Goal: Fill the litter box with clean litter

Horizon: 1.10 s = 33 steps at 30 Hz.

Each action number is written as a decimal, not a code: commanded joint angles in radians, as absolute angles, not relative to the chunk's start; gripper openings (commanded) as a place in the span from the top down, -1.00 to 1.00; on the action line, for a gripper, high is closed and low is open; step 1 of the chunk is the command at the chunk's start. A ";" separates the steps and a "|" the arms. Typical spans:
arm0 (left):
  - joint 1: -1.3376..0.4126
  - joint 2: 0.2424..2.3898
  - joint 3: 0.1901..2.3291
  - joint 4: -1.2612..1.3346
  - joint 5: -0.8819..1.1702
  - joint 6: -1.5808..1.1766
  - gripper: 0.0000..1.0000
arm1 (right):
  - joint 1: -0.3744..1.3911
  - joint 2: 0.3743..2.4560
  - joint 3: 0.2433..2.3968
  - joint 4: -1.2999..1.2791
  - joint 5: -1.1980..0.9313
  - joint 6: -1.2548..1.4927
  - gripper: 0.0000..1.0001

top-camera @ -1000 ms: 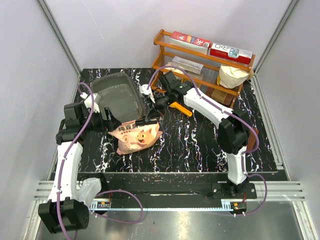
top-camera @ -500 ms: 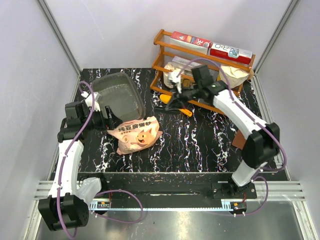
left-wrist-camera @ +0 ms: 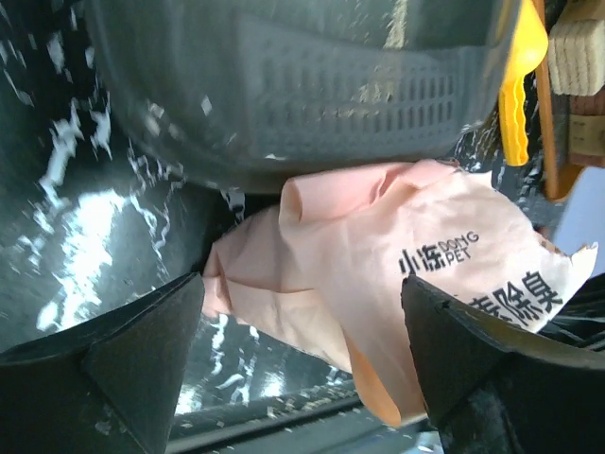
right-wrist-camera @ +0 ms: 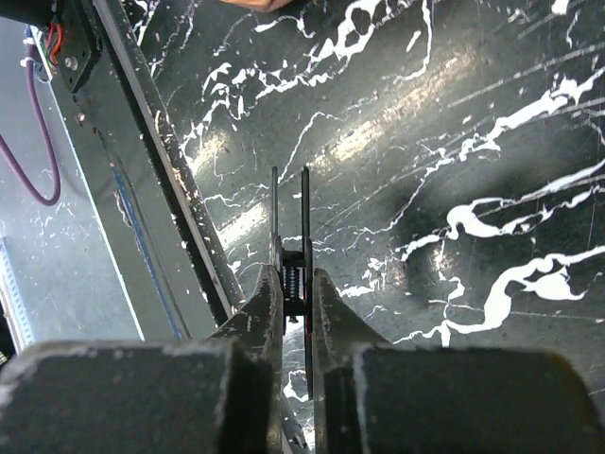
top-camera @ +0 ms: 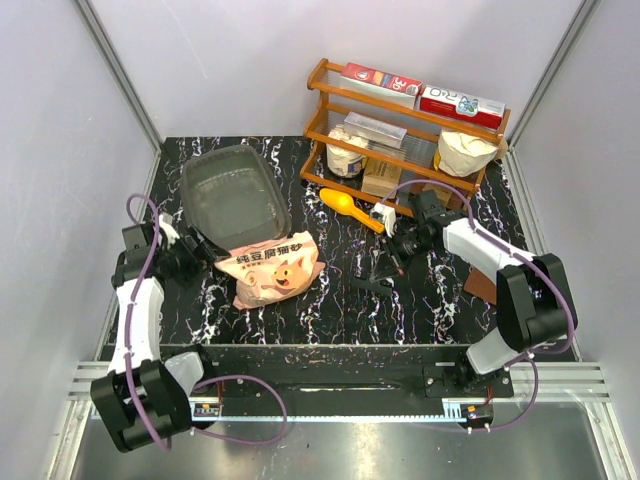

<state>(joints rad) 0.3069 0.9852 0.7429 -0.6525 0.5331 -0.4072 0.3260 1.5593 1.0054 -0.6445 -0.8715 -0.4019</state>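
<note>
The litter box [top-camera: 235, 195], a shallow grey tray, stands at the back left and fills the top of the left wrist view [left-wrist-camera: 284, 85]. The pink bag [top-camera: 270, 268] with the orange animal face lies against its near side. The clean litter is hidden inside that bag. My left gripper [top-camera: 203, 250] is open at the bag's left end, and the bag's [left-wrist-camera: 378, 274] pink folds reach between its fingers [left-wrist-camera: 104, 369]. My right gripper [top-camera: 388, 268] is low over the table's middle, shut on a thin black clip [right-wrist-camera: 291, 227] whose end [top-camera: 368, 284] points toward the bag.
A yellow-orange scoop [top-camera: 350, 208] lies between the litter box and the wooden rack [top-camera: 400, 130], which holds boxes and jars at the back right. A brown flat piece [top-camera: 482, 283] lies at the right. The table's near metal edge [right-wrist-camera: 151, 170] runs just beside the clip.
My right arm has swung away from the bag's top, past the rack, and down to the table's middle with the black clip. My left arm has drawn back to the left, jaws slightly wider.
</note>
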 commanded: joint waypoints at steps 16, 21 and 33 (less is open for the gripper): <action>0.345 1.097 0.693 -0.414 0.882 -0.630 -0.65 | 0.252 1.611 1.066 -0.614 -0.595 -0.348 -0.35; 0.328 1.117 0.695 -0.347 0.925 -0.646 -0.40 | 0.252 1.514 1.083 -0.580 -0.672 -0.445 -0.44; 0.219 1.086 0.755 -0.052 1.089 -0.583 0.78 | 0.372 1.658 1.521 -0.762 -0.848 -0.471 -0.37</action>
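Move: Just right of the left hand, about 5 cm over, 1 cm forward and 3 cm lower, is the open top edge of the litter bag; the bag's middle lies some 13 cm right, level fore and aft. The litter box is about 15 cm ahead and 5 cm right. For the right hand, already holding the black cutter, the bare table spot lies nearly straight below, 8 cm down and 1 cm left; the yellow scoop is 14 cm ahead, 8 cm left. Sinking about 7 cm and edging right, the right hand opens to lay the black cutter on the table, then rises well clear of it, going forward, fingers still open. The left hand dips slightly, then works right and a little forward, rolling its left side down some 20 degrees and turning clockwise, shuts on the bag's top edge and draws that edge upward. ##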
